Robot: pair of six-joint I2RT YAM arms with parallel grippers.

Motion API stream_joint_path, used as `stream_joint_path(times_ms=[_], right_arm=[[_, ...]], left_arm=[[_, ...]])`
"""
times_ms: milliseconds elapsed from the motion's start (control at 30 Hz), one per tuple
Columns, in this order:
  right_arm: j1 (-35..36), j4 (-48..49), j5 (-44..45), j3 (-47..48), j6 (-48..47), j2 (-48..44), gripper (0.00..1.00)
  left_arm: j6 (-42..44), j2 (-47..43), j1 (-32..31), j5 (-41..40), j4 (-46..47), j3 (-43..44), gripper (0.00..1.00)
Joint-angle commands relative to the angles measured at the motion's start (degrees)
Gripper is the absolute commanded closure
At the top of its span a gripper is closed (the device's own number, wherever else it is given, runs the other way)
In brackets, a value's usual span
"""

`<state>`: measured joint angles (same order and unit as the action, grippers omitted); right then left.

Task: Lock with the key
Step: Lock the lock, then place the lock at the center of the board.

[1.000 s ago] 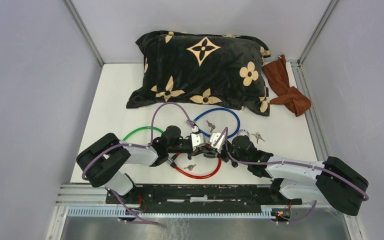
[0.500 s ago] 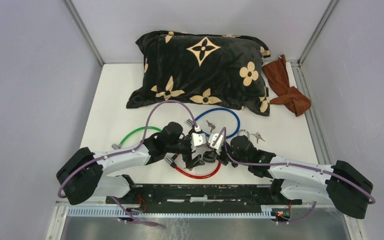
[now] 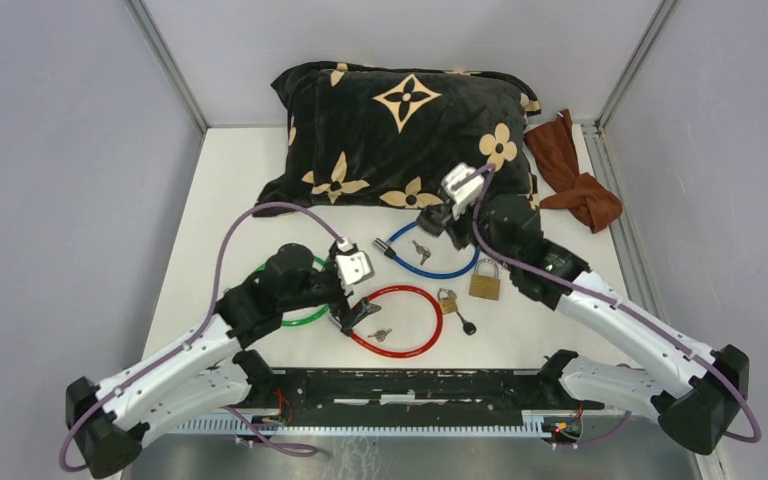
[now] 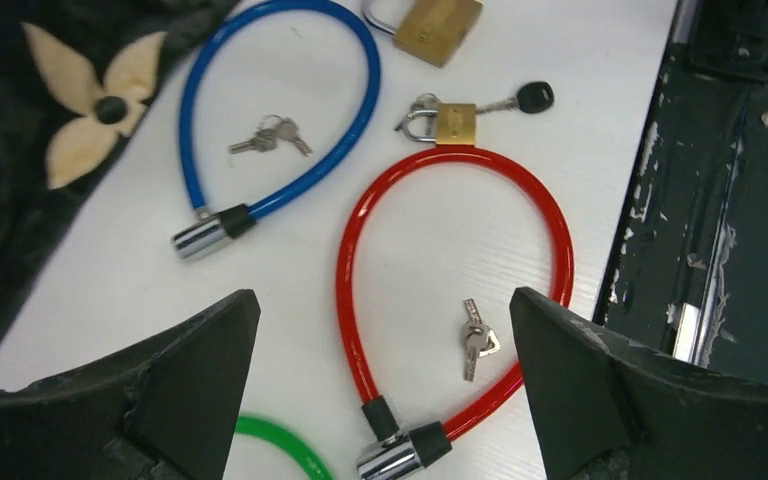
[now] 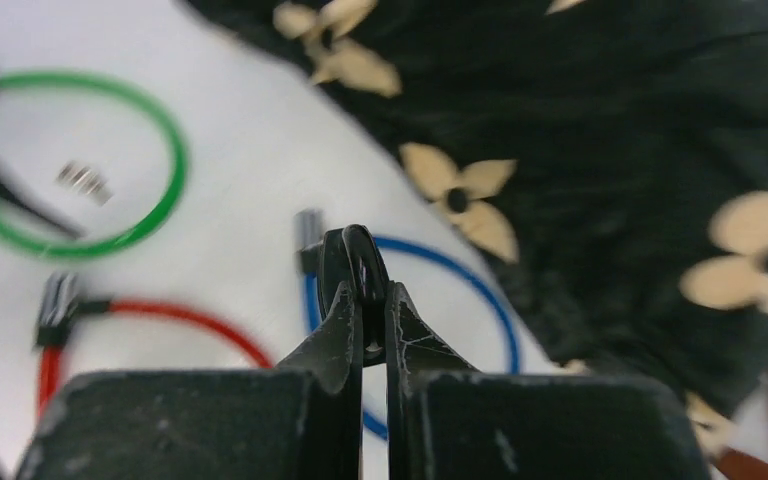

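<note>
A small brass padlock (image 4: 455,122) lies on the table touching the red cable lock (image 4: 350,250), with a black-headed key (image 4: 535,97) in its keyhole. The top view shows this padlock (image 3: 447,300) and key (image 3: 468,326) free of both arms. My left gripper (image 4: 382,300) hangs open over the red cable's chrome end, holding nothing. In the top view the left gripper (image 3: 345,318) is at the red loop's left side. My right gripper (image 5: 368,290) is shut on a small black rounded piece (image 5: 360,255) like a key head. It hovers over the blue cable (image 3: 460,268) near the pillow.
A larger brass padlock (image 3: 485,283) lies right of the small one. Small key bunches lie inside the red loop (image 3: 380,334) and the blue loop (image 3: 420,250). A green cable (image 3: 300,318) sits under the left arm. A black flowered pillow (image 3: 400,130) and a brown cloth (image 3: 575,180) lie behind.
My left gripper opened and drew back to the left. My right gripper, still shut, lifted away toward the pillow. The small padlock with its key now lies alone on the table.
</note>
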<state>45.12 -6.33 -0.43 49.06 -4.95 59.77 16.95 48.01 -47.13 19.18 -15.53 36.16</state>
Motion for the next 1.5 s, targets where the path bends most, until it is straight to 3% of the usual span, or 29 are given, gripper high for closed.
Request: stream_joint_path(times_ms=[0,100,200,233,300,400,567,833,1067,1167,1233,1333,1367,1433,1467], right_arm=[[-2.7,-5.2,9.0,10.3,2.8,2.2,1.0],[-1.1,0.3,-6.3,9.8,2.7,3.2,1.0],[-0.3,11.9,-31.0,6.5,3.7,3.1,1.0],[-0.3,15.1,-34.9,5.9,4.8,3.6,1.0],[-0.3,12.2,-30.0,8.4,4.9,6.2,1.0],[-0.6,0.5,-12.6,13.7,7.1,13.0,1.0],[-1.1,13.7,-22.0,9.6,16.9,22.9,1.0],[-3.1,11.4,-29.2,19.0,22.9,43.6,1.0],[-4.1,12.3,-34.3,22.7,25.8,51.7,1.0],[-4.3,8.6,-33.8,25.4,24.1,54.0,0.83],[-4.3,5.1,-33.7,28.3,22.4,55.3,0.64],[-4.2,-0.5,-29.5,32.2,18.8,54.7,0.47],[-4.2,-2.8,-27.7,33.8,17.5,53.9,0.24],[-3.9,-6.9,-23.3,36.9,14.5,51.9,0.05],[-3.8,-9.3,-21.0,38.2,12.8,50.8,0.02]], left_arm=[[-8.2,-9.3,1.3,-6.1,-1.2,-1.1,0.0],[-13.4,-15.9,1.3,-10.2,0.6,-3.9,0.0],[-21.8,-21.3,2.2,-16.6,2.7,-7.9,0.0],[-24.4,-22.8,4.0,-16.9,3.4,-9.3,0.0],[-29.5,-25.1,8.3,-18.8,4.4,-11.5,0.0],[-32.9,-27.3,13.3,-26.8,6.7,-13.3,0.0],[-36.0,-28.7,19.1,-38.4,9.2,-15.0,0.0],[-36.5,-32.1,25.1,-34.8,12.6,-18.1,0.0],[-35.4,-33.3,26.3,-32.5,13.9,-19.5,0.0],[-35.4,-33.9,26.4,-31.7,15.1,-20.4,0.0],[-35.3,-34.2,26.3,-30.7,15.4,-20.8,0.0],[-35.2,-34.5,26.3,-30.1,15.4,-21.0,0.0],[-35.2,-34.4,26.3,-30.1,15.4,-21.0,0.0],[-35.0,-34.3,26.3,-30.4,15.4,-21.2,0.0],[-35.0,-34.2,26.3,-30.4,15.4,-21.2,0.0]])
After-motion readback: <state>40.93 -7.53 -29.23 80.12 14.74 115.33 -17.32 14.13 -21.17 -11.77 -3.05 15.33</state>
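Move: The right hand still holds the black padlock. Its resting spot on bare table lies about 14 cm left of that hand, level fore-and-aft, and some 19 cm below. From the same hand, the blue cable's metal end is about 7 cm left and 4 cm ahead, and the red loop's middle roughly 5 cm left and 16 cm back. From the empty left hand the spot is about 18 cm ahead, 1 cm left, 11 cm down. Right hand lowers the padlock and carries it left onto the table, opening; left hand withdraws 18 cm left, then forward. ##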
